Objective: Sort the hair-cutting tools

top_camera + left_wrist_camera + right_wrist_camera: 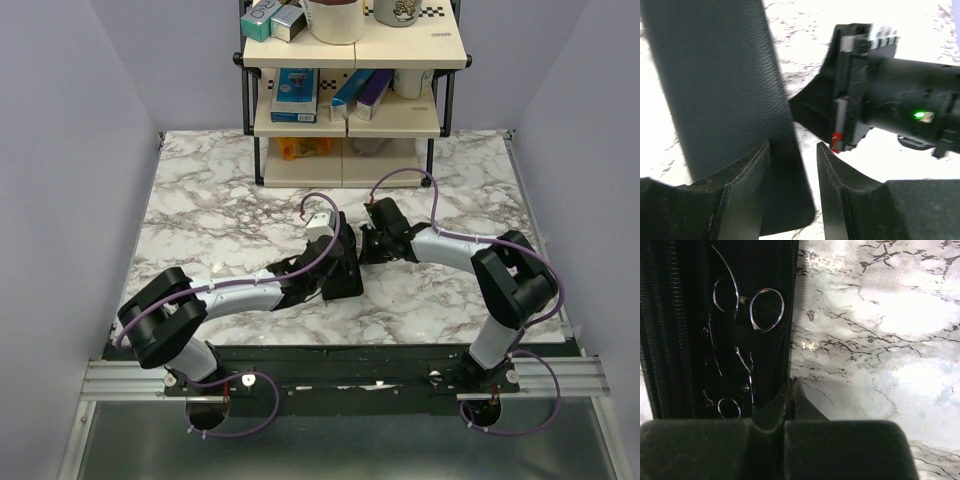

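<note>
An open black pouch (346,286) lies at the table's middle, under both grippers. In the right wrist view, silver scissors (743,300) with finger loops sit tucked inside the pouch (670,315), with a second silver pair (745,386) below them. My right gripper (791,381) is shut, its tips against the pouch's zipped right edge. I cannot tell whether it pinches that edge. My left gripper (792,145) is open and straddles the edge of the pouch's textured flap (720,75), one finger over the flap, the other over marble. The right gripper (805,107) points at it from the right.
A beige shelf rack (355,115) stands at the back middle, holding blue and purple boxes (355,92), a teal box (262,18) and a white cup (335,20). White marble table (200,220) spreads left and right of the arms. Grey walls close in both sides.
</note>
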### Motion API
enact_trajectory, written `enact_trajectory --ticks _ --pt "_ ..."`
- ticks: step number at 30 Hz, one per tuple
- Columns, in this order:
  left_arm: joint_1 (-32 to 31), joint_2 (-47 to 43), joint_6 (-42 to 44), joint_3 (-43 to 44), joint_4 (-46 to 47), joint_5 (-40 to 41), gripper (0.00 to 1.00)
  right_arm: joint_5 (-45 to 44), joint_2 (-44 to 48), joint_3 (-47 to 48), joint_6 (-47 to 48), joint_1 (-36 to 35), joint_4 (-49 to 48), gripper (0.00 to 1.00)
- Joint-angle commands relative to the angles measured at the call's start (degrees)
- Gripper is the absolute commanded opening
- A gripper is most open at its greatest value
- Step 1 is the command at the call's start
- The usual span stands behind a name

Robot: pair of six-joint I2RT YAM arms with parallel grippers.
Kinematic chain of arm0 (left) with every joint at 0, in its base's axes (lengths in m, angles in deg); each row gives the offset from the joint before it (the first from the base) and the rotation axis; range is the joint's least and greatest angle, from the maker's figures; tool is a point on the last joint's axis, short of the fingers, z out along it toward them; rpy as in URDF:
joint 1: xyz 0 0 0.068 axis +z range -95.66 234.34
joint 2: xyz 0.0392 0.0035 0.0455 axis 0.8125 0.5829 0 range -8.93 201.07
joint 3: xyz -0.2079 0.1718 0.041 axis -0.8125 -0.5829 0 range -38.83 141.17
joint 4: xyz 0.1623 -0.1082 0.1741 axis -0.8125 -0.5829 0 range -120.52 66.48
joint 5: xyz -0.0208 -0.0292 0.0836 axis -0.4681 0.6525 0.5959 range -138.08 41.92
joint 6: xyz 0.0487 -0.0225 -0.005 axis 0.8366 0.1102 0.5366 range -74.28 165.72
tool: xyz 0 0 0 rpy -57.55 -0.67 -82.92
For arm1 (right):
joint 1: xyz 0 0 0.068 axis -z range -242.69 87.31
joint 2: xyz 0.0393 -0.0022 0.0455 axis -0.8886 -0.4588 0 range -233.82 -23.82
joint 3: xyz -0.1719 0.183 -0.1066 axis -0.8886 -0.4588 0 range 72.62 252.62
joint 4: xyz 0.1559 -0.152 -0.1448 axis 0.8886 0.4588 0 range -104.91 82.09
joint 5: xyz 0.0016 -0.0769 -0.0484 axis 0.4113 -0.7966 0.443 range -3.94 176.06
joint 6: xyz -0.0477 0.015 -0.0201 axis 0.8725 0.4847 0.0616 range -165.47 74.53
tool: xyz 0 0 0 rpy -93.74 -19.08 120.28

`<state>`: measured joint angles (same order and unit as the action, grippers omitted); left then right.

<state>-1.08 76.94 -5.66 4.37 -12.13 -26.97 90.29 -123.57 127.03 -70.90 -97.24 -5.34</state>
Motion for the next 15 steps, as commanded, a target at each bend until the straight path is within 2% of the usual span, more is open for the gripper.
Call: enact_trajectory --ticks 1,5,7,8,11,12,15 --pt "-0.57 0.71 1.36 1.19 4.94 -2.12 0.5 2.1 -3.62 -2.91 0.73 -1.14 3.62 0.01" --pt "-0.57 1.41 0.4 0.75 5.21 -2.12 0.51 2.1 -3.79 -3.0 0.91 -1.05 3.53 0.01" --pt "-0.57 1.41 -0.3 -0.31 5.39 -1.33 0.47 2.19 -3.88 -3.0 1.0 -1.05 3.62 0.01" --pt "-0.57 1.06 -0.65 -0.74 5.48 -0.98 0.37 2.1 -3.88 -3.08 1.0 -1.14 3.53 0.01" --pt "-0.57 0.97 -1.36 -2.15 5.48 0.08 0.22 2.19 -3.97 -3.35 1.0 -1.23 3.36 0.01" --pt "-0.57 0.97 -1.36 -2.5 5.48 0.17 0.12 2.19 -4.23 -3.17 1.0 -1.14 3.44 0.01" --pt "-0.48 1.41 -1.62 -3.38 6.26 0.34 0.0 2.36 -4.58 -3.26 1.0 -1.14 3.36 0.01"
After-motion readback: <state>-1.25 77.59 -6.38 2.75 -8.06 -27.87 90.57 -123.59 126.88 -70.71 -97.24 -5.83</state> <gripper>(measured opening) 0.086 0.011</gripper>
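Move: The case flap's free edge, stood up over the case, already lies between the left hand's half-open fingertips, perhaps 1 cm below the hand point. The case base is centred some 5 cm ahead, 1 cm right and 8 cm lower; the right gripper's tips are about 3 cm ahead, 4 cm right and 8 cm lower. From the right hand, that flap edge is roughly 3 cm back, 4 cm left and 7 cm up. The raised flap's free edge is pinched near its near corner as the left fingers close from half open to almost shut. The left hand first edges about 1 cm right and slightly up, then eases down again and a little left, its wrist hardly turning. The right gripper stays shut and still at the case's right edge. ##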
